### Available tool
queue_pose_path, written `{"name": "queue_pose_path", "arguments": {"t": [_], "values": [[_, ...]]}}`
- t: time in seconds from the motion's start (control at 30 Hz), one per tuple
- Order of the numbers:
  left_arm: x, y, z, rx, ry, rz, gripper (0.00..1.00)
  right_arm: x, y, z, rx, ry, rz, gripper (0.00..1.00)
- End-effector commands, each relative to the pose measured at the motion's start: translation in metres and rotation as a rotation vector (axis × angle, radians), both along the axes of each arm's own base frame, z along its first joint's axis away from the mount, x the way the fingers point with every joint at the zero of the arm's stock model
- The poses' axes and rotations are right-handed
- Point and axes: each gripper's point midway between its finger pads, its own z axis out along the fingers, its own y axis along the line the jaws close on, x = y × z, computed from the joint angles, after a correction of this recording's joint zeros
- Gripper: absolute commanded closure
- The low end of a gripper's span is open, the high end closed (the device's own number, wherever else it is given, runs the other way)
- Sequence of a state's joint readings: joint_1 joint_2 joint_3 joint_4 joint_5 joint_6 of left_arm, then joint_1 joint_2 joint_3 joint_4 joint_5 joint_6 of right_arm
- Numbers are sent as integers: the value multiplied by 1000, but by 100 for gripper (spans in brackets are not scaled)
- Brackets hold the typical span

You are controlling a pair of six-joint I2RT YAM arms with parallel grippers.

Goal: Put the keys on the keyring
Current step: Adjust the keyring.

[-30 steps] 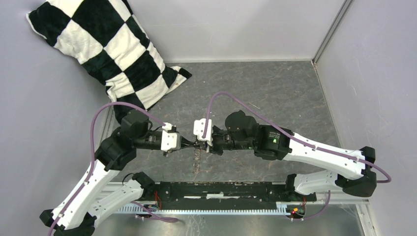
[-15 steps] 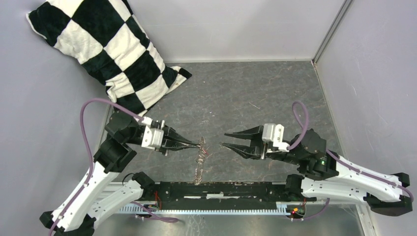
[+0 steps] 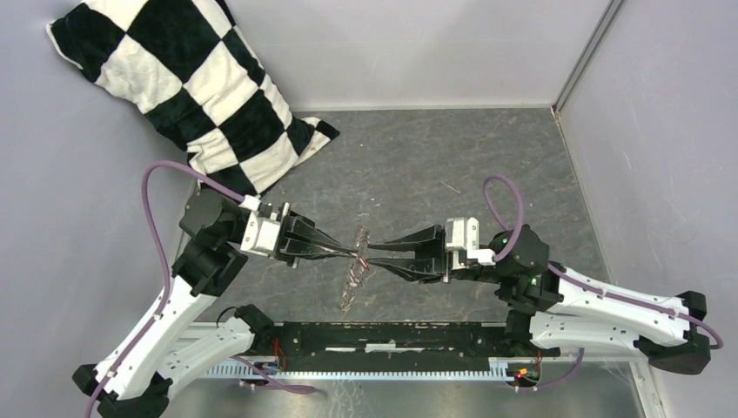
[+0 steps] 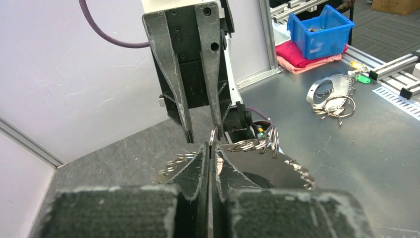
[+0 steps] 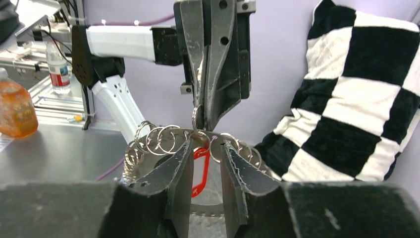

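Observation:
The keyring [image 3: 352, 280] is a flat metal hoop with small silver rings along its edge that hangs from my left gripper [image 3: 358, 253] well above the dark table. That gripper is shut on one ring at its tips [image 4: 210, 147]. The hoop curves away to both sides. My right gripper [image 3: 372, 255] faces it tip to tip and is open. Its fingertips [image 5: 206, 144] stand on either side of a ring just below the left gripper [image 5: 200, 121]. The loops [image 5: 161, 139] fan out to the left, and the red tag [image 5: 199, 171] hangs behind the gap. No key can be made out in any view.
A black-and-white checked pillow [image 3: 200, 87] leans in the far left corner. Grey walls close in the table on the left, back and right. A slotted rail [image 3: 392, 340] runs along the near edge. Beyond the cell stand a blue bin [image 4: 322, 29] and an orange bottle [image 5: 15, 106].
A second ago both grippers met at the hoop. The right arm then swung away to the right with open jaws. It has now come back to the left gripper's tips.

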State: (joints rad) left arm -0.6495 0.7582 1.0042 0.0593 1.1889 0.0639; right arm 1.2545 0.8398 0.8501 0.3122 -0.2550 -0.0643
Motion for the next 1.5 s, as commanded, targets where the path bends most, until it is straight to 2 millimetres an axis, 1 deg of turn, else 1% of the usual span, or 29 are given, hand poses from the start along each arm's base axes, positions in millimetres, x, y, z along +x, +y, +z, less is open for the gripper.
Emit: {"name": "queue_pose_path", "arguments": {"t": [0.0,0.3,0.53,0.73,0.9,1.1,1.27,1.33,1.37,1.4,1.43,1.47], "values": [[-9,6,16,-48,-26,-2,98,-7,-2,24,105,-19,35,69],[-3,6,13,-55,-7,41,98,-8,9,16,95,-2,64,70],[1,5,12,-59,3,65,98,-10,11,16,96,-1,78,67],[6,3,9,-58,9,84,98,-7,15,15,92,2,72,68],[6,4,4,-48,5,90,98,-5,18,13,86,13,62,73],[5,5,-4,-31,-13,86,98,-2,17,15,87,16,49,78],[1,7,-12,-17,-44,70,98,0,19,12,62,21,37,95],[0,7,-23,16,-36,59,98,1,21,9,46,26,33,99],[-1,7,-27,32,-34,57,98,3,23,6,24,29,25,99],[0,8,-33,54,-32,59,96,5,25,3,-2,33,20,99],[1,8,-37,70,-57,66,90,7,27,-3,-40,37,11,99],[4,9,-42,95,-59,79,79,9,29,-7,-72,37,2,99]]}}
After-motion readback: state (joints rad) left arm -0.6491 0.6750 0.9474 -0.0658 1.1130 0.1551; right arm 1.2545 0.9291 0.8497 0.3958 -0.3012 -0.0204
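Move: The right hand, its fingers partly open, has the small ring that the left fingers already pinch about 2 cm to its left and 1 cm above, level fore and aft. The round keyring hangs below, its middle some 2 cm back, 2 cm left and 5 cm down; the red tag hangs about 2 cm left and 3 cm down. From the left hand the small ring sits at the fingertips, about 1 cm to the right. The right hand edges about 2 cm left towards the left fingertips, rising a centimetre or so on the way and then easing down, and shuts its partly open fingers on the small ring that sticks out of the left hand's pinch. The left hand stays nearly in place while the right fingers come in, then sinks about 2 cm as the right hand sinks too, and its fingertips only just begin to part at the very end. ##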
